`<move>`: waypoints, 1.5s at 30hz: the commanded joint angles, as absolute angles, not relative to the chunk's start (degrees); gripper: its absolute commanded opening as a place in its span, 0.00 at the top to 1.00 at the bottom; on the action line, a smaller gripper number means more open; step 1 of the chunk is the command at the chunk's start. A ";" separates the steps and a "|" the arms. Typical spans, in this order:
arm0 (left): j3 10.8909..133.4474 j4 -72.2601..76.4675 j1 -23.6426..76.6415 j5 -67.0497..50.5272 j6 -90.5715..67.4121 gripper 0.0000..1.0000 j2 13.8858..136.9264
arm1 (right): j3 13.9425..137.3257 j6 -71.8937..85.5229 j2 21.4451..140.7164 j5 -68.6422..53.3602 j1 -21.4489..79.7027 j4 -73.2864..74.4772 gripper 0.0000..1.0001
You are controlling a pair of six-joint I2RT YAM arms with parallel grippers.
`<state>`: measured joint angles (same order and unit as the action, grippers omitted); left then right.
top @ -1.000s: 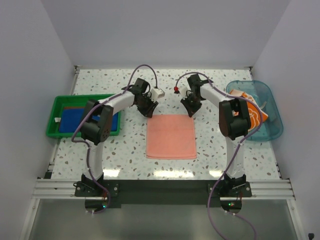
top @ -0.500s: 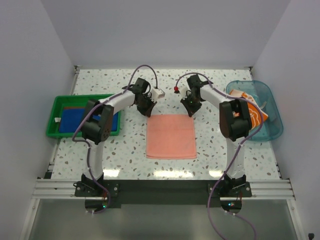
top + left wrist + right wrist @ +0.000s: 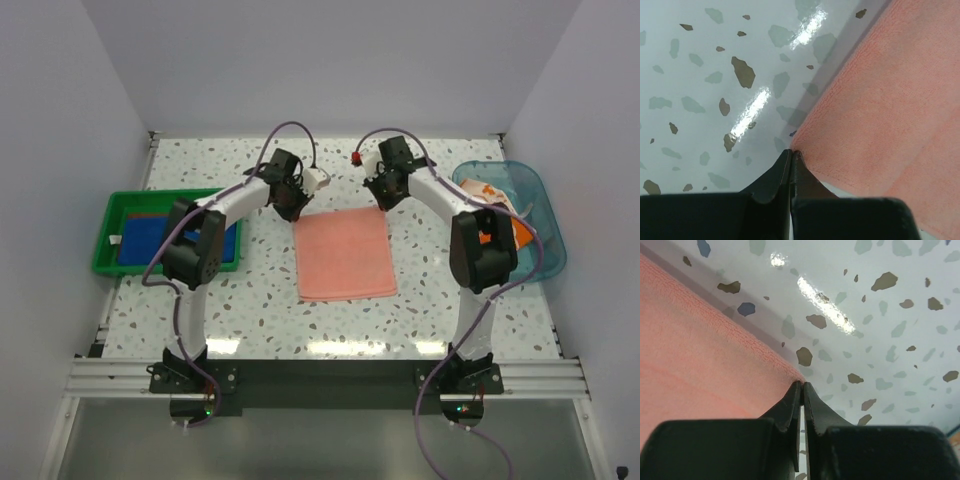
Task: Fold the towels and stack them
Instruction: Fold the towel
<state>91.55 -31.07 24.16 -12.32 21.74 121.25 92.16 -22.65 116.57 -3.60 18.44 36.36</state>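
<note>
A pink towel [image 3: 345, 255] lies spread in the middle of the speckled table. My left gripper [image 3: 295, 213] is shut on its far left corner, which shows pinched at the fingertips in the left wrist view [image 3: 791, 151]. My right gripper [image 3: 389, 204] is shut on the far right corner, seen at the tips in the right wrist view [image 3: 803, 383]. The far edge of the pink towel [image 3: 700, 365] is raised off the table and casts a shadow under it. A royal blue towel [image 3: 150, 238] lies in the green tray. An orange towel with white outlines [image 3: 500, 215] sits in the blue tub.
The green tray [image 3: 112, 225] stands at the table's left edge, beside my left arm. The clear blue tub [image 3: 548, 245] stands at the right edge, behind my right arm's elbow. White walls close in the table on three sides.
Both grippers have moved toward the far side, pulling the pink towel's far edge with them and lifting it. The left gripper closed on its corner during the last second.
</note>
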 commanded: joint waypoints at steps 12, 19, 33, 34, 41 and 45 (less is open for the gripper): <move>68.57 -24.53 30.40 -4.66 7.66 1.00 94.76 | 76.04 -10.82 95.28 5.36 23.02 36.03 0.99; 58.72 -23.03 34.80 -5.01 0.36 1.00 86.23 | 64.70 -1.24 87.11 6.77 23.38 35.77 0.99; 49.31 -21.62 38.14 -10.19 -9.40 1.00 81.03 | 51.42 8.79 78.40 0.70 23.47 31.55 1.00; 48.96 -21.53 38.32 -10.37 -10.01 1.00 81.56 | 51.16 8.70 78.49 1.40 23.47 31.55 1.00; 46.93 -19.69 39.81 -10.11 -12.04 1.00 82.70 | 50.54 9.49 78.66 0.44 23.47 31.73 1.00; 46.41 -19.16 40.08 -9.14 -11.87 1.00 84.28 | 50.19 10.89 81.29 0.18 23.47 31.73 0.99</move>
<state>47.11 -20.27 39.90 -10.31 -10.98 83.07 50.68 9.08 80.36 -0.60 23.88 32.51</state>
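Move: The left gripper holds the pink towel's far left corner, and the near left corner it goes to lies about 24 cm back, 2 cm to its right and roughly 3 cm below. The green tray stands some 35 cm to its left and 4 cm back. From the right gripper, which holds the far right corner, the near right corner is about 25 cm back, 3 cm right and 5 cm down; the blue basket is some 36 cm right and 3 cm back. Bring both grippers back together with the far edge pinched between shut fingers: lift it first some 5 to 6 cm, arc it about 20 cm back over the towel lying on the table, and sink towards the near edge, slowing at the end. Turn the left hand slightly counter-clockwise and the right one about 25 degrees clockwise on the way. ##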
